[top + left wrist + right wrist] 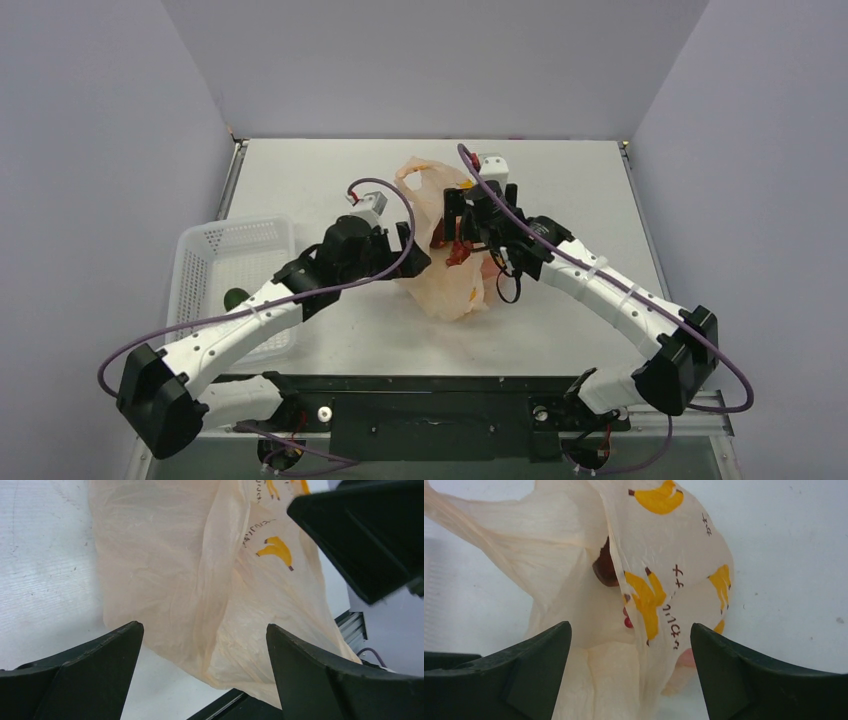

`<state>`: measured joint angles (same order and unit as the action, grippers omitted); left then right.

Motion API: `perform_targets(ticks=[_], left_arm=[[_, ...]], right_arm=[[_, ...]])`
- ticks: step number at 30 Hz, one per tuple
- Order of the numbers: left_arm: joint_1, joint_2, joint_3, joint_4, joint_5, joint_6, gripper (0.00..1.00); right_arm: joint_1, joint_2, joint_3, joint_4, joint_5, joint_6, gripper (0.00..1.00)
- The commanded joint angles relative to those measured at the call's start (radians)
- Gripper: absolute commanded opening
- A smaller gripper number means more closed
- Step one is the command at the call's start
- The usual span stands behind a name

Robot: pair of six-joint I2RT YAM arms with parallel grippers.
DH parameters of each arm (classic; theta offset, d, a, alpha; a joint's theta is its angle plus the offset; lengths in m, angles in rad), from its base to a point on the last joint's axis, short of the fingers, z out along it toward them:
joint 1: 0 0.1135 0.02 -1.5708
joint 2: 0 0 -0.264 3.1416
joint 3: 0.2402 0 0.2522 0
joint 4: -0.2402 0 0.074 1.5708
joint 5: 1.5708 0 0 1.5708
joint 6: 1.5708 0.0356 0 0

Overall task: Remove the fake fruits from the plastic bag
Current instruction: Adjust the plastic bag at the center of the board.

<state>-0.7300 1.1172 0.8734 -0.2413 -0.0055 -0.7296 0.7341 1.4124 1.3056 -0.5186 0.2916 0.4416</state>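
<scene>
The plastic bag (pixel 450 290) lies crumpled in the middle of the table, peach-orange with yellow printed marks. In the right wrist view its mouth (pixel 589 580) gapes. Inside sit a dark red round fruit (pixel 605 567) and a tiny red berry (pixel 628 621). A pinkish shape (pixel 686 657) shows through the film. Red fruit (pixel 458 250) also shows from above. My right gripper (pixel 630 625) (pixel 455 228) is open over the bag's mouth. My left gripper (pixel 204 626) (pixel 418 258) is open at the bag's left side (pixel 200 580), with loose film between its fingers.
A white mesh basket (pixel 200 290) stands at the left edge of the table with a dark green thing (pixel 235 297) in it. The right gripper's black body (pixel 365 535) is close to the left one. The table's far edge (pixel 235 702) runs just behind the bag.
</scene>
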Motion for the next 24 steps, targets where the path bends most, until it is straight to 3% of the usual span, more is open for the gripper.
perform_targets(ticks=[1, 8, 11, 13, 17, 19, 20, 22, 24], left_arm=[[0.007, 0.107, 0.123, 0.055, -0.022, 0.079, 0.93], [0.029, 0.252, 0.235, 0.035, -0.04, 0.156, 0.93], [0.051, 0.317, 0.288, 0.041, -0.024, 0.171, 0.9], [0.076, 0.371, 0.323, 0.032, -0.015, 0.188, 0.83], [0.15, 0.477, 0.365, 0.02, 0.005, 0.215, 0.52], [0.193, 0.51, 0.372, 0.018, 0.005, 0.23, 0.39], [0.222, 0.52, 0.371, 0.021, 0.025, 0.241, 0.35], [0.259, 0.528, 0.378, 0.027, 0.034, 0.264, 0.26], [0.29, 0.53, 0.399, 0.01, 0.031, 0.293, 0.22]], right_arm=[[0.066, -0.099, -0.093, 0.001, 0.161, 0.071, 0.85], [0.102, -0.198, -0.332, 0.107, 0.196, 0.18, 0.83], [0.12, -0.22, -0.443, 0.17, 0.189, 0.201, 0.76], [0.127, -0.224, -0.5, 0.213, 0.198, 0.201, 0.7], [0.14, -0.266, -0.621, 0.297, 0.188, 0.185, 0.48], [0.153, -0.328, -0.715, 0.366, 0.153, 0.181, 0.25], [0.16, -0.351, -0.784, 0.39, 0.141, 0.184, 0.07], [0.173, -0.425, -0.875, 0.441, 0.121, 0.217, 0.0], [0.186, -0.484, -0.95, 0.483, 0.099, 0.259, 0.0]])
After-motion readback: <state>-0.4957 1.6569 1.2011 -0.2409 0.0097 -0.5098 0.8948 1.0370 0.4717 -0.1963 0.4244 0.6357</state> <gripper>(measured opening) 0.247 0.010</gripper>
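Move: The plastic bag's far-left edge lies some 11 cm ahead of the left hand, about 2 cm to its left and 8 cm below; its near-right edge lies roughly 10 cm back from the right hand, 6 cm to its right and 16 cm below. The red fruit in the bag sits almost straight under the right hand, about 18 cm down, with the dark fruit some 3 cm ahead of that hand, 6 cm to its left and 18 cm below. The bag is taken at opposite edges. The open right hand sinks about 16 cm while drawing back some 11 cm and off to the right, and its fingers shut on the near-right edge; the left pushes forward along the bag's left side, then dips and swings left, rolling its left side up some 15 degrees while narrowing its fingers on a fold of the far-left edge. ##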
